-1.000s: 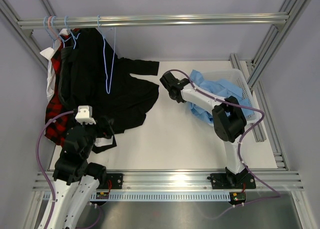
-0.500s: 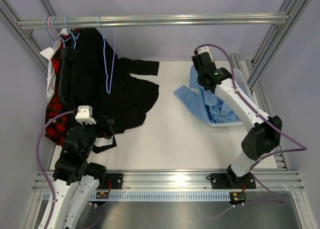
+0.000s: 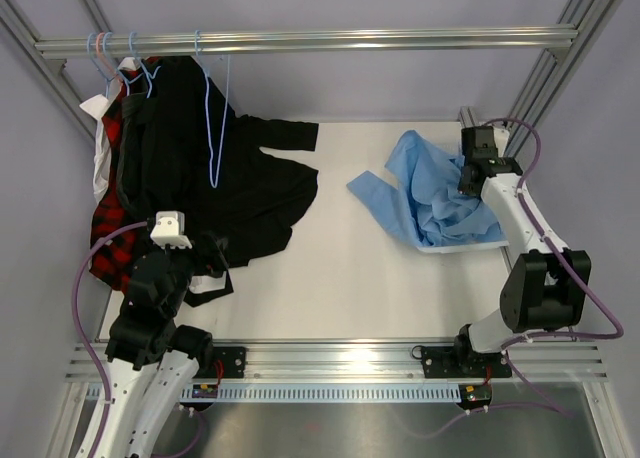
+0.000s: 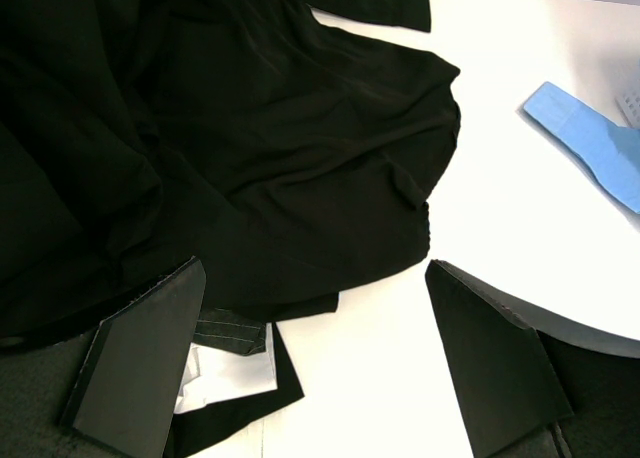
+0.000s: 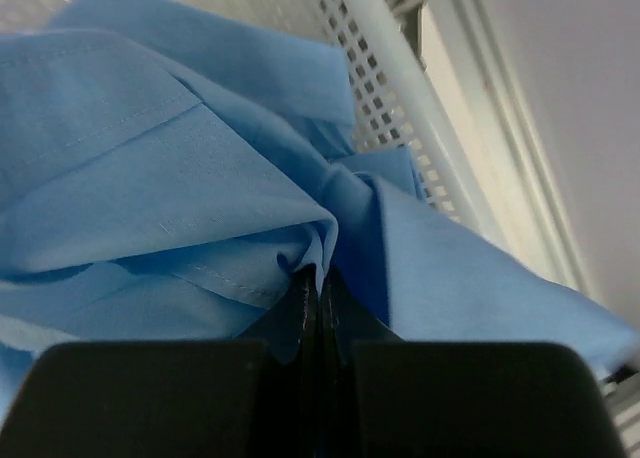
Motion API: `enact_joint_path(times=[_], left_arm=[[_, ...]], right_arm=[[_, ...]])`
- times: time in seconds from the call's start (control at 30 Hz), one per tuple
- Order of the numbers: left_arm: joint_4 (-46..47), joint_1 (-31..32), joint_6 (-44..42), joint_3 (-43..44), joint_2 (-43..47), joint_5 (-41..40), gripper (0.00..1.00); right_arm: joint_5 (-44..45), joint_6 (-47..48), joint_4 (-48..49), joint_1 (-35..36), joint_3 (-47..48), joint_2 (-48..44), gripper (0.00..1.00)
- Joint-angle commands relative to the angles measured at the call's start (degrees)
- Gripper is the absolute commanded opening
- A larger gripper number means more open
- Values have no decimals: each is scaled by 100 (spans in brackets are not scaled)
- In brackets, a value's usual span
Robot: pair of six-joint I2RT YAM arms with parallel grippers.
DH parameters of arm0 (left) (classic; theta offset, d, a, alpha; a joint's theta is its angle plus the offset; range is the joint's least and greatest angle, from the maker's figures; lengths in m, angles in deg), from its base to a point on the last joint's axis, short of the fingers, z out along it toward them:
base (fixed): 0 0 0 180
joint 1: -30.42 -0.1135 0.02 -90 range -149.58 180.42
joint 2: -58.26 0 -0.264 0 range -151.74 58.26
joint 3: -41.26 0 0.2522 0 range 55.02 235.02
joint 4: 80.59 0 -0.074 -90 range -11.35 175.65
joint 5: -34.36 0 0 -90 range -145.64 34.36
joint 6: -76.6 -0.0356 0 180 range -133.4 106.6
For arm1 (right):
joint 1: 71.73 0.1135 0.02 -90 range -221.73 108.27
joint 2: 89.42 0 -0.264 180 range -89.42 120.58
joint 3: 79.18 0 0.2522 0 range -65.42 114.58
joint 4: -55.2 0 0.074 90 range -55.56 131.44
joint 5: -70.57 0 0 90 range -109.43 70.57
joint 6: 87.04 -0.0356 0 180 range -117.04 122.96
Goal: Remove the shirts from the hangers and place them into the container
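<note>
A light blue shirt [image 3: 432, 196] lies bunched over the white mesh container [image 5: 392, 90] at the right, with one sleeve trailing left onto the table. My right gripper [image 3: 472, 181] is above the pile, shut on a fold of that shirt [image 5: 200, 168]. A black shirt [image 3: 245, 183] hangs from a pale blue hanger [image 3: 214, 118] and spreads across the table. Red-and-black plaid [image 3: 108, 233] and white [image 3: 100, 153] shirts hang at the far left. My left gripper [image 4: 315, 268] stands open just above the black shirt's hem [image 4: 300, 178], holding nothing.
More hangers [image 3: 100, 58] hook over the metal rail [image 3: 380, 40] at the back. An aluminium track [image 3: 528, 253] and slanted frame posts border the right side. A white cloth patch [image 4: 215, 376] peeks out under the black hem near my left finger.
The right arm swung from mid-table to the right, carrying the blue shirt over the container. The left arm and black shirt have not moved.
</note>
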Motion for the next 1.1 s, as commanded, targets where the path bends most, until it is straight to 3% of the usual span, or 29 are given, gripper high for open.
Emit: enact_joint_path(times=[0.0, 0.4, 0.63, 0.77, 0.9, 1.07], left_arm=[[342, 31, 43, -27, -8, -67, 99], [342, 31, 52, -9, -131, -41, 99], [351, 31, 60, -9, -184, 12, 99], [359, 31, 60, -9, -175, 3, 99], [359, 31, 60, -9, -184, 3, 99], [359, 40, 60, -9, -166, -6, 99]], right_arm=[[-899, -754, 328, -638, -365, 284, 0], [-2095, -1115, 724, -1168, -691, 1672, 0], [-2280, -869, 787, -1168, -638, 1314, 8], [-2307, -746, 699, -1142, -612, 577, 19], [-2158, -404, 532, -931, -524, -110, 42], [-1815, -8, 391, -106, -261, -821, 68]])
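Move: The right hand still pinches the blue shirt's edge; the container's middle lies roughly 13 cm below it, 2 cm back and 2 cm left. The shirt's trailing sleeve hangs out some 17 cm to the hand's left, 3 cm back and 15 cm below. The container's near rim is about 12 cm back, 1 cm left and 11 cm below. For the left hand, the container's middle is some 46 cm right, 10 cm ahead and 18 cm lower. Right hand lowers the pinched cloth about 14 cm into the container, opens, and rises some 13 cm. ##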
